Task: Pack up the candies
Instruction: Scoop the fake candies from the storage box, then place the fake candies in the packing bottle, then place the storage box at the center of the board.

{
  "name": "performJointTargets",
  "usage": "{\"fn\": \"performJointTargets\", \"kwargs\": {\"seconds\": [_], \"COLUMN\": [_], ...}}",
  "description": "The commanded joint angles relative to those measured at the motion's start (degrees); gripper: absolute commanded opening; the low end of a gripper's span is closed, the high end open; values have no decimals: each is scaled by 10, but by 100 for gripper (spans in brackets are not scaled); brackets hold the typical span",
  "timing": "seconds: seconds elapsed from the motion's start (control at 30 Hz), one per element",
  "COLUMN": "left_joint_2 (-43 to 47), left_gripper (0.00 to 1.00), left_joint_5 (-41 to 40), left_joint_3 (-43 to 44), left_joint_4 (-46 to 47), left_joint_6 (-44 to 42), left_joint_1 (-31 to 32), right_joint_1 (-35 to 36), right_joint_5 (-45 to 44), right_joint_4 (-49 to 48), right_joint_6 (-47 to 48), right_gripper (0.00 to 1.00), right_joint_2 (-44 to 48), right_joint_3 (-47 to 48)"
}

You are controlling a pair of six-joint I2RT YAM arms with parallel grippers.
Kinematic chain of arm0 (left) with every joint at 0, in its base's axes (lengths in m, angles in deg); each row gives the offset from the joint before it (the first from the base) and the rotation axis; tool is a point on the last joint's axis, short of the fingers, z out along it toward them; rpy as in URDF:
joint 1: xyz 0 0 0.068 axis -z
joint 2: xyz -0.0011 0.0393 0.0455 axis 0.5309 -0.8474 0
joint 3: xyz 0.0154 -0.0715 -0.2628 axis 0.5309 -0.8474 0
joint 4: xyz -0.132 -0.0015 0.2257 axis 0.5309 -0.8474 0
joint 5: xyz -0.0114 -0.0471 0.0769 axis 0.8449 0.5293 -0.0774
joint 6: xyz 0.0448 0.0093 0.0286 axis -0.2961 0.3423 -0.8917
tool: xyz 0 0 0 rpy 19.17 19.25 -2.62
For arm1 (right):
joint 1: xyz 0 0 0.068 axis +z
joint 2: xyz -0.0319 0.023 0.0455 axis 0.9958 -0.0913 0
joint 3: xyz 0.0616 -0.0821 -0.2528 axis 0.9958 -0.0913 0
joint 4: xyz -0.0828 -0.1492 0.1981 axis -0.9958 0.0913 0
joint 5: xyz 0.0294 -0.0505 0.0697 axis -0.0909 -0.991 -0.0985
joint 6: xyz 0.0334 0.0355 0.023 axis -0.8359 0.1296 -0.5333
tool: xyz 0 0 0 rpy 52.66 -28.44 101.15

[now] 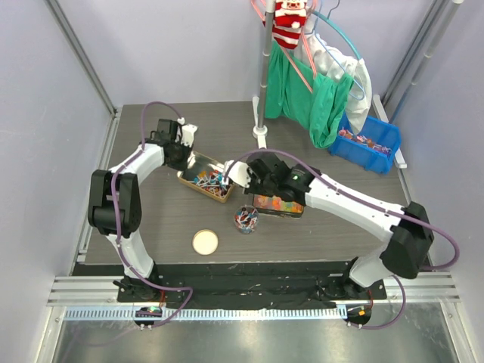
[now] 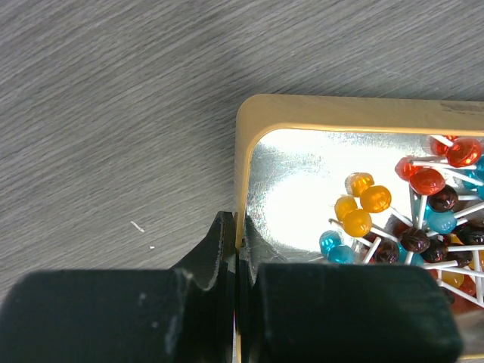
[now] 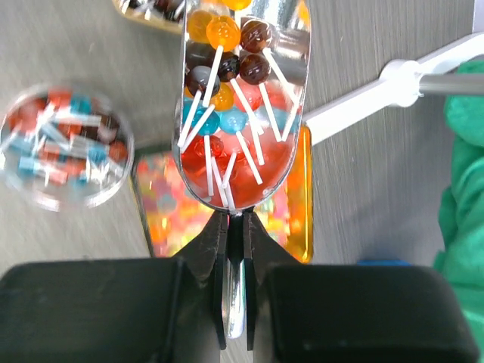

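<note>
The candies are small round sweets on white sticks, red, blue, orange and brown. Many lie in a gold tin (image 1: pixel 198 162) (image 2: pixel 340 113), heaped at its right side (image 2: pixel 423 219). My left gripper (image 2: pixel 238 227) (image 1: pixel 184 151) is shut on the tin's rim. My right gripper (image 3: pixel 236 223) (image 1: pixel 253 184) is shut on the handle of a metal scoop (image 3: pixel 295 30) heaped with candies (image 3: pixel 227 113). The scoop hangs over a tray of jelly pieces (image 3: pixel 299 189) (image 1: pixel 278 204). Left of the scoop stands a clear round jar (image 3: pixel 64 144) (image 1: pixel 246 218) with red and blue candies in it.
A round cream lid (image 1: pixel 205 242) lies near the front edge. A stand with a white base (image 1: pixel 260 136) (image 3: pixel 401 79) holds green cloth (image 1: pixel 318 98) (image 3: pixel 465 151) at the back. A blue bin (image 1: pixel 366 141) of sweets sits at the back right.
</note>
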Motion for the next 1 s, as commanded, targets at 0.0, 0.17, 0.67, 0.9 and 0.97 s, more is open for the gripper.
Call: {"fn": "performJointTargets", "kwargs": {"seconds": [0.0, 0.17, 0.67, 0.9, 0.97], "left_joint_2": [-8, -20, -48, -57, -59], "left_gripper": [0, 0, 0, 0, 0], "left_joint_5": [30, 24, 45, 41, 37], "left_joint_3": [26, 34, 40, 51, 51], "left_joint_4": [16, 8, 2, -8, -9], "left_joint_6": [17, 15, 19, 22, 22], "left_joint_1": [-7, -10, -60, -64, -66], "right_joint_1": [3, 18, 89, 112, 116], "right_joint_5": [-15, -63, -85, -111, -113], "right_joint_4": [99, 189, 266, 272, 274], "right_joint_6": [46, 63, 65, 64, 65], "right_gripper": [1, 1, 1, 1, 1], "right_joint_2": [45, 41, 27, 1, 0], "right_joint_3": [-4, -11, -15, -15, -15]}}
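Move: The right gripper holds the loaded scoop by its handle, blade pointing left and forward. The round storage box stands about 9 cm to its left, 6 cm back and 15 cm below; the jelly tin is almost underneath, 16 cm down, and the candy box roughly 24 cm left and 10 cm ahead. The left gripper pinches the candy box's left rim, its middle some 10 cm right and 4 cm back; from that hand the storage box lies about 27 cm right and 19 cm back. Draw the right gripper back about 8 cm and to the right, easing slightly left again late on and sinking some 4 cm, to carry the scoop blade over the storage box; meanwhile roll the wrist some 30 degrees so its left side drops and the blade tips to pour. Keep both grips shut while the left gripper lowers the candy box and shifts it left. ##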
